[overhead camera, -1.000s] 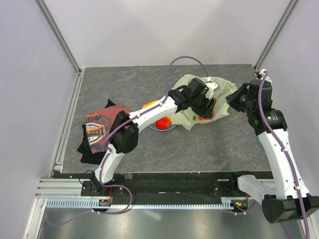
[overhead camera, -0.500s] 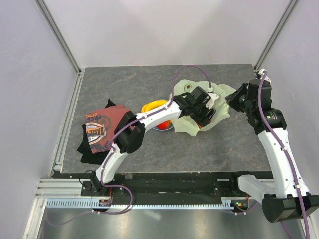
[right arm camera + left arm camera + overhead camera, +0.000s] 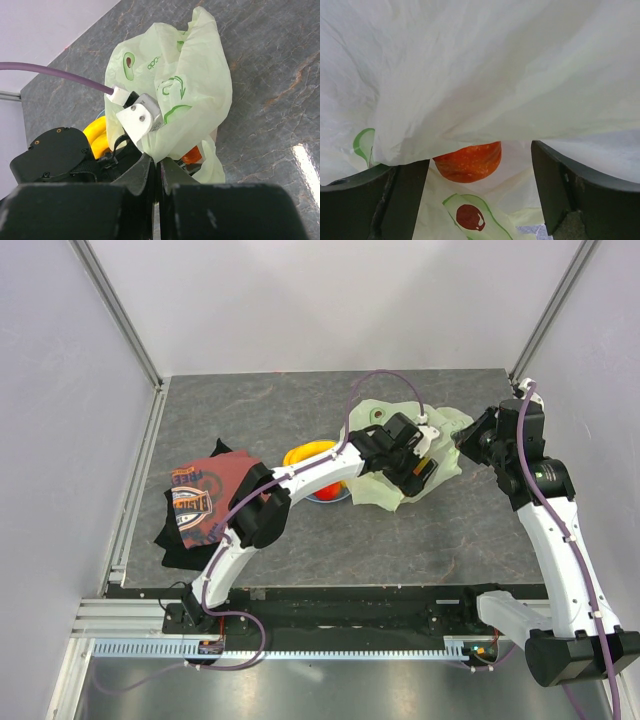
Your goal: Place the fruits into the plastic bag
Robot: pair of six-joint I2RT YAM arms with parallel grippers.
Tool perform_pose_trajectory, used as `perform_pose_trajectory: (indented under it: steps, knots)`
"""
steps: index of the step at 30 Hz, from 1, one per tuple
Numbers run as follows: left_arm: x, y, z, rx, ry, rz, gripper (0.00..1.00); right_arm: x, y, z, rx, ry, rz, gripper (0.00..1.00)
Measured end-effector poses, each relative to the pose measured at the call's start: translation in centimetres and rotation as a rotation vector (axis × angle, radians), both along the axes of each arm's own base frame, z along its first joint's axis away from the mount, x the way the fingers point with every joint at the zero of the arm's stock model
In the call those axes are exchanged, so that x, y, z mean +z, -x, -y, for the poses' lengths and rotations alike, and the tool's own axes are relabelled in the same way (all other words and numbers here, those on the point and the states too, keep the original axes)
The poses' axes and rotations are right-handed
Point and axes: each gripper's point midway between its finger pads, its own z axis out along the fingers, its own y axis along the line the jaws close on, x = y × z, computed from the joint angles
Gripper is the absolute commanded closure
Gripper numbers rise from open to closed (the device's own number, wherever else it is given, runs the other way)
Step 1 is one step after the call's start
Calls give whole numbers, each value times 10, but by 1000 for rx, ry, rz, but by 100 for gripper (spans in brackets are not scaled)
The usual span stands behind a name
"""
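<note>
The pale green plastic bag [image 3: 385,420] with avocado prints lies at the back right of the table. My left gripper [image 3: 420,472] is inside its mouth, open [image 3: 477,200]. An orange-red fruit [image 3: 468,161] rests on the bag's inner film just past the fingertips, touching neither finger [image 3: 400,200]. My right gripper [image 3: 159,162] is shut on a bunched edge of the plastic bag [image 3: 185,75] and holds it up. The orange-red fruit [image 3: 192,155] shows under that raised film. Yellow bananas [image 3: 305,453] lie left of the bag, beside the left arm.
A blue plate [image 3: 330,496] sits under the left forearm, with a bit of red fruit showing on it. A red printed T-shirt [image 3: 200,502] lies at the left. Metal rails and white walls border the table.
My left arm pushed further into the bag, then its jaws opened and let go of the orange-red fruit, which now lies inside. The right gripper has kept its hold on the bag.
</note>
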Motion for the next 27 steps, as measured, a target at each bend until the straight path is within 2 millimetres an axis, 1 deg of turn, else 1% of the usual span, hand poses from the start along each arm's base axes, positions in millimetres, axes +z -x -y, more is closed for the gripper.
perform_pose_trajectory:
  steps: [4, 7, 9, 12, 15, 16, 18, 20, 22, 25, 27]
  knots:
    - [10, -2, 4, 0, 18, 12, 10, 0, 0, 1, -7, 4, 0, 93]
    - [29, -3, 5, -1, 45, 31, 10, 0, 0, 2, -12, 7, 1, 93]
    - [48, -2, 5, -4, 74, 48, 10, 0, -1, 3, -17, 9, 1, 93]
    - [86, 2, 3, -15, 134, 82, 10, 0, -1, 4, -20, 12, 2, 93]
    - [121, 12, -8, -21, 180, 111, 10, 0, -1, 5, -24, 14, 1, 93]
    - [129, 17, -14, -21, 188, 116, 11, 0, -1, 5, -25, 14, 1, 93]
    - [139, 23, -24, -20, 196, 123, 11, -1, -2, 5, -27, 16, -1, 93]
    - [141, 30, -34, -15, 185, 121, 11, -2, -2, 6, -28, 17, -3, 92]
    - [137, 34, -41, -5, 162, 121, 11, -2, -2, 6, -29, 18, -4, 93]
    - [120, 46, -49, -2, 104, 102, 11, -2, -2, 6, -30, 18, -5, 93]
    - [103, 55, -53, -7, 58, 80, 12, -3, -3, 6, -29, 18, -6, 92]
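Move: From the open left gripper, the red fruit in the bowl lies about 21 cm to the left, some 3 cm back and 4 cm lower. The bananas sit roughly 26 cm to the gripper's left and 4 cm ahead. The orange fruit already let go in the plastic bag is about 5 cm to its right and 6 cm below. The right gripper has the red fruit about 25 cm to its left, 5 cm back and 24 cm below. Lift the left gripper almost straight up out of the plastic bag by about 14 cm, fingers staying wide open and empty. Then swing it back and left off the bag, some 5 cm each way, shortening the level gap to the bowl and starting to sink. Keep the right gripper nearly still, shut on the bag's rim. ##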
